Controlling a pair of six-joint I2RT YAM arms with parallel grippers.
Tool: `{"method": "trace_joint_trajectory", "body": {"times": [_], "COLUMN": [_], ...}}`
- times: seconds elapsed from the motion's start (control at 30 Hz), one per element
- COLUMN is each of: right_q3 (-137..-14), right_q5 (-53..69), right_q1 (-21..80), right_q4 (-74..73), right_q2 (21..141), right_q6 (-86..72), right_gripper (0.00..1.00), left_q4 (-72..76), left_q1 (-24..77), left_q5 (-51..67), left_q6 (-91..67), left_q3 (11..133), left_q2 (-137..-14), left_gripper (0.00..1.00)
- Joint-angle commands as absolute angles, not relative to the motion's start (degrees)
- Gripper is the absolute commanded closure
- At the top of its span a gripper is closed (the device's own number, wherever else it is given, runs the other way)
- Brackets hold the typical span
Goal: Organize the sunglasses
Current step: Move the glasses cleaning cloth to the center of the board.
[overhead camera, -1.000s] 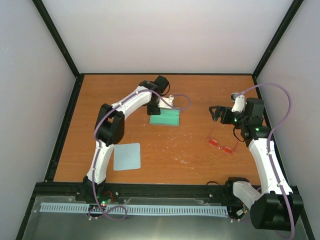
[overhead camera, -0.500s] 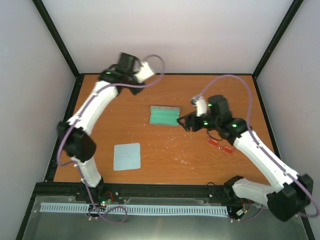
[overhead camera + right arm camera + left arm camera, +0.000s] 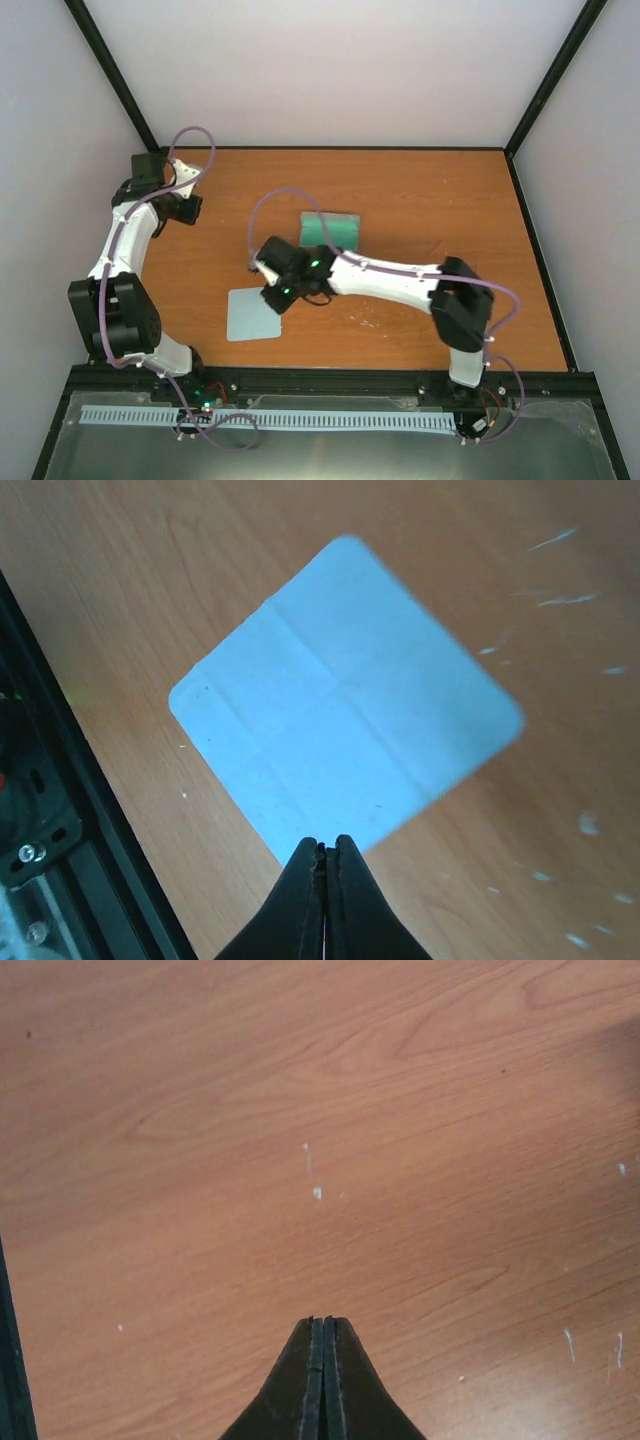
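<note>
The sunglasses are not visible in any view; my right arm stretches across the table where it could cover them. The open case [image 3: 332,231] with its teal-green lining lies near the middle back. A pale blue cloth [image 3: 253,314] [image 3: 345,690] lies flat at the front left. My right gripper [image 3: 273,299] [image 3: 325,842] is shut and holds nothing, hovering at the cloth's near right edge. Far to the left, my left gripper [image 3: 188,209] [image 3: 323,1320] is shut and holds nothing, over bare wood.
The black frame rail [image 3: 60,810] runs close along the cloth's front side. My right arm's elbow [image 3: 460,300] sits over the right part of the table. White scuff marks [image 3: 365,300] dot the wood near the middle.
Both grippers have gone from open to shut. The right arm swung from the right side across to the cloth. The left arm left the case and swung to the far left.
</note>
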State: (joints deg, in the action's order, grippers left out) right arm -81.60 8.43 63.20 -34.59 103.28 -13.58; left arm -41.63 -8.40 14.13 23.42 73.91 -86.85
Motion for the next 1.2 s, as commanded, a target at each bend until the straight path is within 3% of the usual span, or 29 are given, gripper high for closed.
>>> {"method": "trace_joint_trajectory", "body": {"times": [0.0, 0.4, 1.17], "right_q3": [-87.4, -97.0, -73.2], "right_q5": [1.7, 2.2, 3.8], "right_q1": [67.7, 67.8, 64.9], "right_q4": [-40.1, -44.8, -38.7], "right_q2": [112.6, 126.3, 118.0], "right_q6": [-16.1, -15.8, -21.1], "right_gripper": [0.97, 0.97, 0.97], "left_q4": [-38.4, -36.6, -40.1], "left_q1": [-13.0, -14.5, -9.8], "left_q5": [20.9, 24.2, 32.1], "left_q6": [21.7, 21.4, 25.0], "left_q3": [72.4, 69.0, 63.0], "left_q2": [-83.5, -81.8, -79.8], "left_gripper": [1.0, 0.99, 0.99]}}
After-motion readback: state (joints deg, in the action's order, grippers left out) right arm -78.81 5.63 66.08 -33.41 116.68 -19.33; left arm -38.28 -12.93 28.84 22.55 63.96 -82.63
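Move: The right hand, fingers shut, is above the near right corner of the cleaning cloth. The cloth's middle lies about 6 cm to its left, 1 cm farther out and some 12 cm below. The open green glasses case stands roughly 21 cm ahead and 11 cm to the right of the hand, some 11 cm down. From the left hand the cloth lies about 20 cm back, 13 cm to the right and 18 cm below. The right hand sets its closed fingertips on the cloth, right and near of its middle, after sinking about 12 cm while the fingers tip steeper towards straight down. Staying low, it then drags the cloth some 4 cm to the right, slowly at first. The empty left hand, shut, goes 2 cm left, then drifts about 3 cm back and 4 cm right, ending slightly lower. ##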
